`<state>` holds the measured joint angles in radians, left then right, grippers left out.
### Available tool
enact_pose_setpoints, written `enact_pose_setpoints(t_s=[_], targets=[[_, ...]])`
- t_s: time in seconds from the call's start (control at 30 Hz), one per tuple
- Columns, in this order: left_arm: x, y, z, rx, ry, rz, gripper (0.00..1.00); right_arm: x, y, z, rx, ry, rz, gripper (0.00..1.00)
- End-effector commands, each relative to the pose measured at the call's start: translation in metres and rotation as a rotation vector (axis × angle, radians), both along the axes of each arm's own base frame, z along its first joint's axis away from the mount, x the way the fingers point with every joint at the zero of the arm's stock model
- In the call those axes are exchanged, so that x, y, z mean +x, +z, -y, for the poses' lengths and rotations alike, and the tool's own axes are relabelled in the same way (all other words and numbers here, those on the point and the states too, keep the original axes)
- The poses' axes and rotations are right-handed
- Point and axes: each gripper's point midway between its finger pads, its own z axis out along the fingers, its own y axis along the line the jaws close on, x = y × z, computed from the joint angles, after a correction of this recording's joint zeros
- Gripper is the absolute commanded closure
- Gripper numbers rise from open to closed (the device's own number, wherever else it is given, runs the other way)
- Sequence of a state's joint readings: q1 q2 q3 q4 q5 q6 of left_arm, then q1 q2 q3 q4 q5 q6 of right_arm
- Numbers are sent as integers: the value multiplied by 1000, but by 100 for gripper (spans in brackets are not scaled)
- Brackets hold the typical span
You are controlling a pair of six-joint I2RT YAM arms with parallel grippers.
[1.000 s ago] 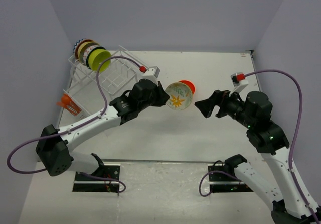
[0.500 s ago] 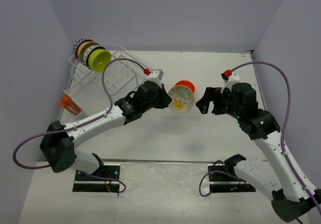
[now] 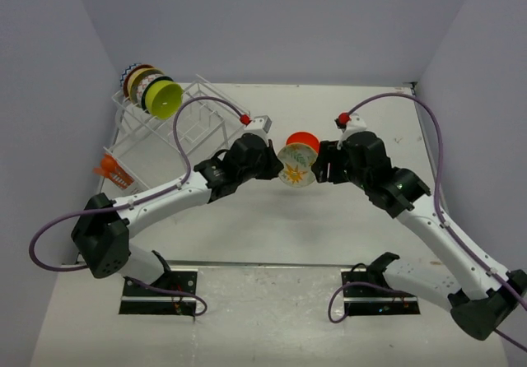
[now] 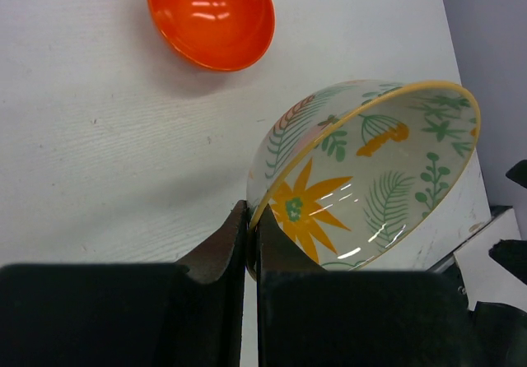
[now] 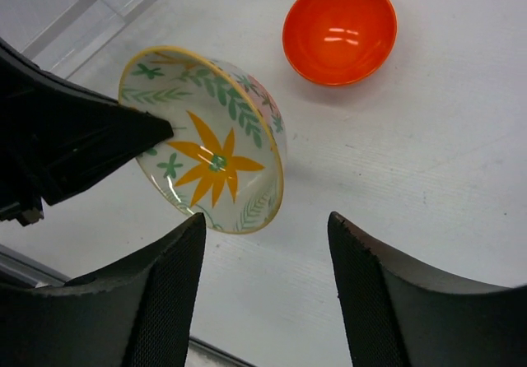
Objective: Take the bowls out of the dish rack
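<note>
My left gripper (image 3: 276,163) is shut on the rim of a white bowl with a yellow flower and green leaves (image 3: 296,163), holding it tilted above the table's middle. The left wrist view shows the rim pinched between the fingers (image 4: 253,219). My right gripper (image 3: 323,169) is open just right of this bowl; in its wrist view the bowl (image 5: 206,161) hangs ahead of the open fingers (image 5: 265,219), apart from them. An orange-red bowl (image 3: 302,141) sits upright on the table behind. The dish rack (image 3: 177,132) stands at the far left with several bowls (image 3: 146,85) on edge, a lime-green one (image 3: 165,98) frontmost.
An orange object (image 3: 111,169) sticks out at the rack's near-left side. Grey walls close in the table on the left, back and right. The orange-red bowl also shows in the left wrist view (image 4: 211,17) and the right wrist view (image 5: 339,30).
My right arm has swung left and closed in on the flower bowl with its jaws open. My left gripper has carried the bowl slightly to the right.
</note>
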<state>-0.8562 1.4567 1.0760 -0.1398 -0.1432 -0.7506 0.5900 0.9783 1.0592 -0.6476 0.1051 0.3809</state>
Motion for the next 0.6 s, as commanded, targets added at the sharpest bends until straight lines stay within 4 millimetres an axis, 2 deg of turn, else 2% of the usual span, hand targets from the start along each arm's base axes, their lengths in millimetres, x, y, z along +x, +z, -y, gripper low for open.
enact_pose_setpoints(t_s=[0.0, 0.13, 0.27, 0.3, 0.47, 0.57], targets=[[7, 42, 18, -117, 5, 58, 100, 29, 13, -2, -32, -117, 86, 41], [5, 49, 19, -131, -3, 63, 100, 44, -9, 5, -133, -209, 72, 51], [1, 55, 19, -146, -12, 68, 100, 46, -19, 1, -122, -209, 75, 65], [-1, 56, 19, -150, -16, 65, 100, 46, -19, 0, -117, -207, 80, 76], [-5, 61, 22, -161, -53, 75, 100, 45, -5, -9, -23, -174, 155, 99], [-7, 69, 21, -165, -63, 98, 100, 44, -1, -13, 26, -164, 181, 100]])
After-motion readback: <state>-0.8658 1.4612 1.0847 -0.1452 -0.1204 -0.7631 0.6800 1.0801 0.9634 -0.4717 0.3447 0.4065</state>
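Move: The flowered bowl hangs in the air, pinched by the left gripper. Its middle is about 6 cm left of the right hand, 4 cm ahead and 4 cm lower. From the left hand it sits some 5 cm to the right, 1 cm ahead and nearly level. The red bowl stands on the table, roughly 15 cm ahead of the right hand, 3 cm left and 20 cm down. The left gripper's tips are about 11 cm left, 3 cm ahead and 5 cm lower. Down and forward, about 4 cm each way, the half-open right hand reaches the near-right rim of the flowered bowl, rolling its left side down and turning slightly clockwise, under 10 degrees each. Its fingers close as it goes and pinch the bowl's rim between them, with the hand almost still at the end. The left hand keeps its pinch on the opposite rim and stays nearly in place. ##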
